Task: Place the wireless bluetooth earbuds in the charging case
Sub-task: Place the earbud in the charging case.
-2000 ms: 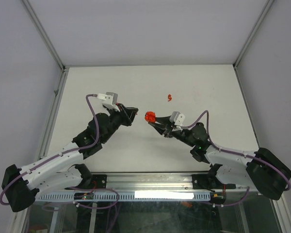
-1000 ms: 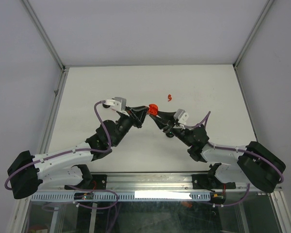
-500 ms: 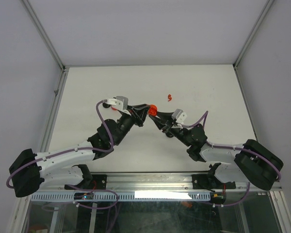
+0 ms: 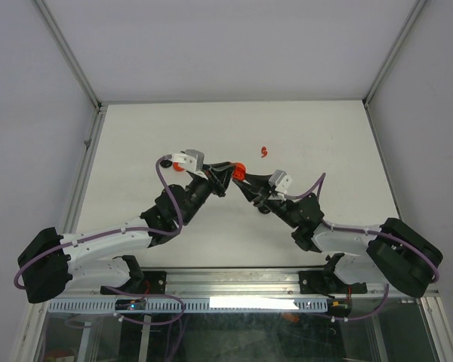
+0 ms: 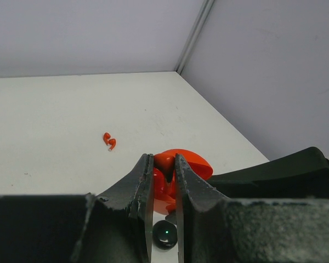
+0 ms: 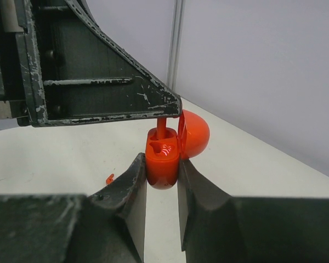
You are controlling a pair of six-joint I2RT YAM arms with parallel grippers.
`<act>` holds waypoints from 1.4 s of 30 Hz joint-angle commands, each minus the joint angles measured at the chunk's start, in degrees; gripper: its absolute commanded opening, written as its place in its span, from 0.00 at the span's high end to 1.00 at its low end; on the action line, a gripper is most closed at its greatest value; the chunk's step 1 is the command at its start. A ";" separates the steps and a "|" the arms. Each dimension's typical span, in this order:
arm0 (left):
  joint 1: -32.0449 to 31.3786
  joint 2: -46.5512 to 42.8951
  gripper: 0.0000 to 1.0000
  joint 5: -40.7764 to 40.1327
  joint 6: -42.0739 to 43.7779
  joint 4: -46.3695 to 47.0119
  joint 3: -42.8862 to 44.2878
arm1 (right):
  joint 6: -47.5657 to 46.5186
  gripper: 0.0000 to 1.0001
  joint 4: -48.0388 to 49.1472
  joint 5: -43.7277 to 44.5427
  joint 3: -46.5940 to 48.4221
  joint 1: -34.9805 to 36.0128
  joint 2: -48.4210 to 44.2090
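Observation:
My right gripper (image 6: 162,164) is shut on the red charging case (image 6: 162,159), held upright with its lid (image 6: 194,134) hinged open to the right. One socket in the case shows empty. My left gripper (image 5: 163,160) is shut on a red earbud (image 5: 165,174). The earbud's stem (image 6: 162,129) reaches down into the case's far socket. In the top view the two grippers meet tip to tip above mid-table: left gripper (image 4: 227,173), case, right gripper (image 4: 238,183). Two more red earbuds lie on the table behind them, also seen as the loose earbuds (image 5: 109,141).
The white table (image 4: 325,136) is walled by grey panels with metal corner posts (image 4: 68,53). The left gripper's fingers (image 6: 98,82) fill the upper left of the right wrist view. The arm bases sit at the near edge.
Both arms have come together at mid-table. Over the last second the left gripper has edged right, bringing its earbud over and into the open case; the right gripper has barely moved.

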 commanded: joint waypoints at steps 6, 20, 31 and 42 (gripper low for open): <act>-0.92 -3.02 0.93 2.45 0.28 -3.45 2.30 | -0.42 1.00 4.90 0.58 0.15 0.38 -1.84; -2.14 -0.79 0.70 1.25 -1.39 -11.06 6.14 | -1.04 1.00 4.84 1.13 -0.87 0.38 -2.39; -2.17 -2.50 0.34 -3.04 -6.89 -25.31 12.99 | -2.40 1.00 4.74 2.76 -1.88 0.38 -1.81; 1.80 -4.57 0.23 -8.14 -10.92 -45.48 17.82 | -4.35 1.00 0.34 5.18 -5.12 0.36 -5.66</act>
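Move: The left hand still pinches a red earbud just above the open red charging case; the case's middle is about 3 cm below this hand and 1 cm to its right, level with it fore and aft. The closed black case lies on the table roughly 7 cm ahead, 9 cm right and 22 cm below, the loose red earbuds some 28 cm ahead and 10 cm right at table height. The right hand holds the red case between its own pads. The left hand eases the red earbud back and slightly down into the open case, only about 1 cm, then spreads its fingers wide to let go and draws off to the left by some 3 cm, tipping down about 15 degrees and rolling its left side up as it clears the case. The right hand keeps its grip on the case and holds it almost still until the earbud is released, then sinks about 2 cm and drifts a little to the right, away from the withdrawing fingers. ##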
